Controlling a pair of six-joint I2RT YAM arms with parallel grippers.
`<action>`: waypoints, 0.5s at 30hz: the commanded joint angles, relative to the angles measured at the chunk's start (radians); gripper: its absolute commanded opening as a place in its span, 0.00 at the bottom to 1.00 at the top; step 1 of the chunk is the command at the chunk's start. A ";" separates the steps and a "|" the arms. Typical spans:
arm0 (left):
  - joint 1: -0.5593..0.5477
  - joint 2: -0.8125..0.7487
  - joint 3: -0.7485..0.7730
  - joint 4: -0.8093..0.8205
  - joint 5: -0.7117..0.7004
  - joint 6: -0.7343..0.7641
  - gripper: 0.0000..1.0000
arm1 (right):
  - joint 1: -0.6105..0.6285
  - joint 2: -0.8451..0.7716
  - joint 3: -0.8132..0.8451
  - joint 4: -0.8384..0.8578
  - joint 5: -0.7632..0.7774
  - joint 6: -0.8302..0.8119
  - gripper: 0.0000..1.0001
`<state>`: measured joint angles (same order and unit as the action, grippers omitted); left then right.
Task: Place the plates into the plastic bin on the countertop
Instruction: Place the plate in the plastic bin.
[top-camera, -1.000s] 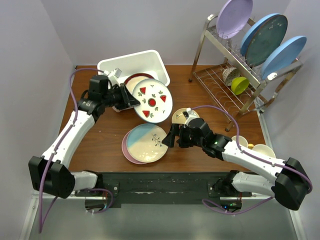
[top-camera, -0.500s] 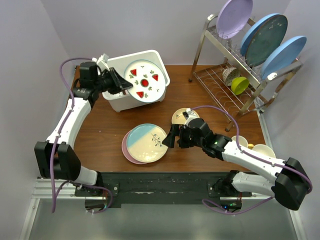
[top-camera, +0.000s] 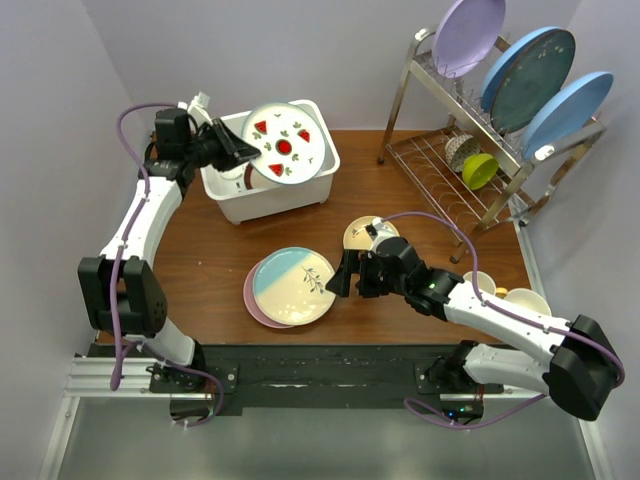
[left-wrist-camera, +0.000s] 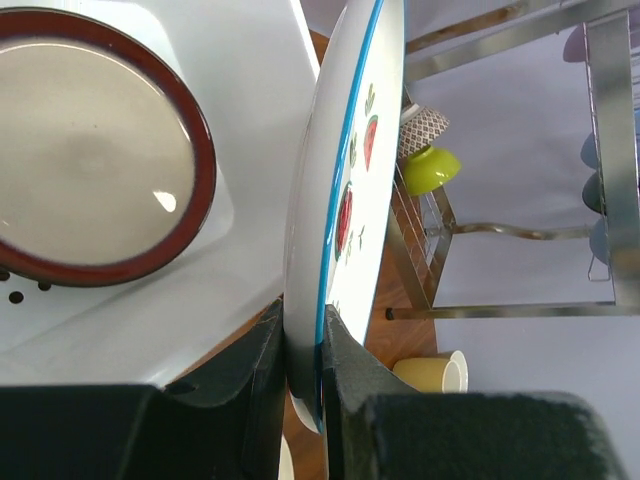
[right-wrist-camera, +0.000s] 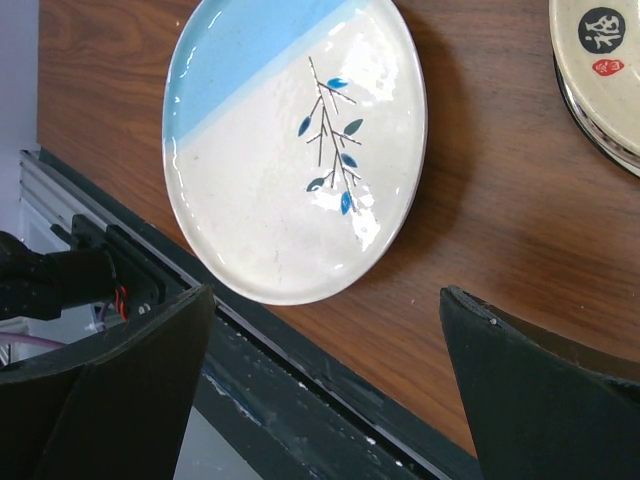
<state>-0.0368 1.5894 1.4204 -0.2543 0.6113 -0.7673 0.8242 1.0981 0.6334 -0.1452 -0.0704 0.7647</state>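
Note:
My left gripper (top-camera: 243, 153) is shut on the rim of the white plate with red-green motifs (top-camera: 283, 146), holding it tilted over the white plastic bin (top-camera: 300, 192). In the left wrist view the plate (left-wrist-camera: 345, 200) stands edge-on between my fingers (left-wrist-camera: 255, 370). The maroon-rimmed cream plate (left-wrist-camera: 90, 150) lies inside the bin. The pale blue plate (top-camera: 293, 284) rests on the pink plate (top-camera: 250, 302) on the countertop (top-camera: 200, 270). A small tan plate (top-camera: 362, 232) lies behind my right gripper (top-camera: 342, 275), which hangs open over the blue plate's right edge (right-wrist-camera: 290, 150).
A chrome dish rack (top-camera: 445, 165) stands at the back right with upright lilac and blue plates and a yellow-green cup (top-camera: 480, 170). Two cream cups (top-camera: 525, 300) sit near the right edge. The table's black front rail (right-wrist-camera: 330, 400) runs along the edge of the wooden top.
My left arm has carried the motif plate from in front of the bin up and back over it. The right arm has not moved.

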 joint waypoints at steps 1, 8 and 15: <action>0.028 0.027 0.130 0.156 0.068 -0.046 0.00 | -0.002 -0.007 -0.003 0.001 -0.008 -0.019 0.99; 0.037 0.102 0.202 0.155 0.067 -0.049 0.00 | -0.003 -0.001 -0.005 0.001 -0.008 -0.019 0.99; 0.071 0.161 0.209 0.153 0.054 -0.036 0.00 | -0.002 0.009 -0.005 0.001 -0.011 -0.022 0.99</action>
<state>0.0158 1.7527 1.5635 -0.2413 0.6189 -0.7753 0.8238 1.1004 0.6327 -0.1509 -0.0719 0.7601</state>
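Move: Ahead of the left hand, which already holds the strawberry-patterned plate by its rim, lies the plastic bin: its middle is about 9 cm farther forward, level sideways and some 21 cm below. In it the brown-rimmed plate lies about 9 cm ahead, 3 cm right and 25 cm down. The blue-and-white plate is roughly 21 cm back, 6 cm right and 27 cm below. From the right hand, the bin is some 34 cm ahead, 18 cm left and 5 cm lower. Carrying the strawberry-patterned plate farther out over the bin, the left hand goes about 5 cm forward and some 2 cm to its left, easing off in speed and only just starting to sink. The fingers keep their pinch on the rim at the plate's left side, and the wrist holds its slant almost unchanged. ##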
